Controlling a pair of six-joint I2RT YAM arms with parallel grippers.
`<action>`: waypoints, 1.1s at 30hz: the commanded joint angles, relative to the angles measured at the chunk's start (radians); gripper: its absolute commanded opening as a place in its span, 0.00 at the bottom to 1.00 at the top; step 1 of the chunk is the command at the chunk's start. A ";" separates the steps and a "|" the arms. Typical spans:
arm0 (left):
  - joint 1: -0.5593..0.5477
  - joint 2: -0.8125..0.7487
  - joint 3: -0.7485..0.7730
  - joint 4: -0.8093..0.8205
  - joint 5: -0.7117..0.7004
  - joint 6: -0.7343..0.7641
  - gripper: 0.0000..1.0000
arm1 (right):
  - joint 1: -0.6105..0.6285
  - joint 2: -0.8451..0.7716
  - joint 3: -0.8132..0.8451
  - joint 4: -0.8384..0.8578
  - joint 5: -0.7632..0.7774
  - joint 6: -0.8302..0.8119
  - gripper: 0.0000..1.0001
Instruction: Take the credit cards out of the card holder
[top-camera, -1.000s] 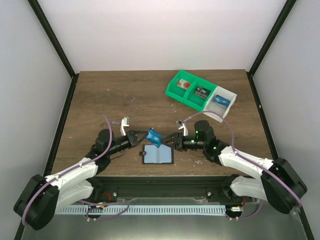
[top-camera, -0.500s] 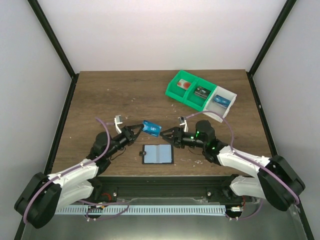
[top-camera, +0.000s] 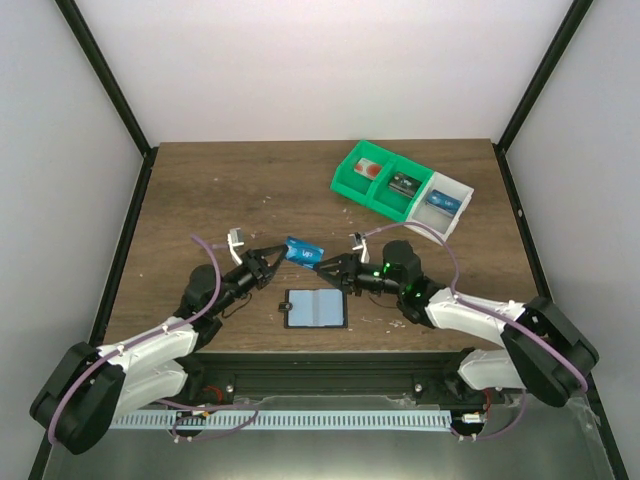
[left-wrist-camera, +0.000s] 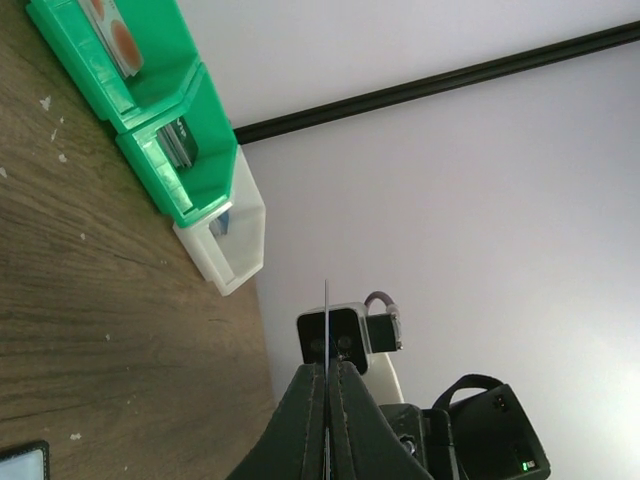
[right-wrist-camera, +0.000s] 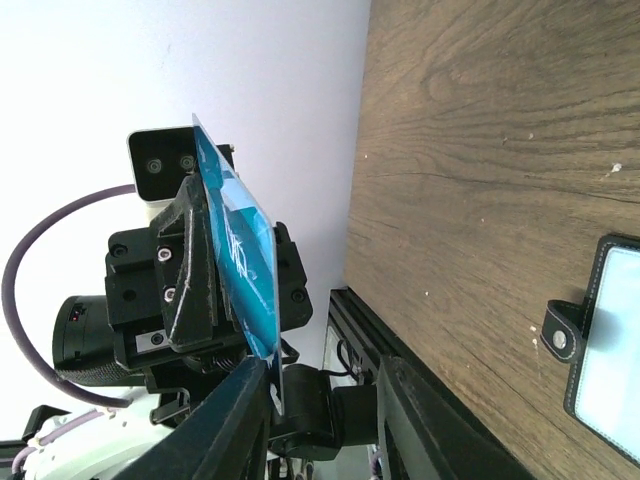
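Observation:
The card holder (top-camera: 314, 308) lies open and flat on the table near the front edge, showing two pale blue-grey panels; its tab shows in the right wrist view (right-wrist-camera: 572, 338). My left gripper (top-camera: 277, 257) is shut on a blue credit card (top-camera: 303, 251) and holds it above the table behind the holder. In the left wrist view the card (left-wrist-camera: 326, 320) is edge-on between the shut fingers (left-wrist-camera: 305, 400). My right gripper (top-camera: 326, 266) is open, right beside the card. In the right wrist view the card (right-wrist-camera: 240, 262) has its lower corner just inside my right gripper's (right-wrist-camera: 325, 405) open jaws.
A green-and-white compartment bin (top-camera: 352, 179) stands at the back right with a card in each of three compartments; it also shows in the left wrist view (left-wrist-camera: 150, 100). The table's front rail (right-wrist-camera: 365, 330) runs close below the holder.
My left gripper lifted the blue card up and away from the card holder. My right gripper moved left toward the card, its open jaws now at the card's corner.

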 joint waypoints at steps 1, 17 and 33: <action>-0.001 -0.001 -0.014 0.061 0.006 -0.016 0.00 | 0.013 0.019 0.046 0.066 0.017 0.013 0.30; -0.001 -0.015 -0.035 0.058 0.001 -0.002 0.08 | 0.036 0.007 0.011 0.181 0.044 0.013 0.01; -0.001 -0.117 0.224 -0.600 0.070 0.496 1.00 | -0.170 -0.193 0.131 -0.371 0.059 -0.358 0.01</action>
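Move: The left hand already grips the left edge of the blue card; the card's middle is about 4 cm to its right and level with it. From the right hand, with its fingers parted, the card's middle lies roughly 4 cm to the left, 3 cm ahead and 1 cm above. The open card holder is about 3 cm back from the right hand, not off to either side, and some 18 cm below. The white tray stands about 21 cm ahead and 32 cm to its right. The right fingers close and pinch the near right corner of the card while that hand rises some 2 cm and edges left. The left hand holds nearly still until then, opens wide to let go, and rolls about 15 degrees. With its grip kept, the right hand climbs a little more, then swings right and forward towards the white tray, its fingertips tipping up. ##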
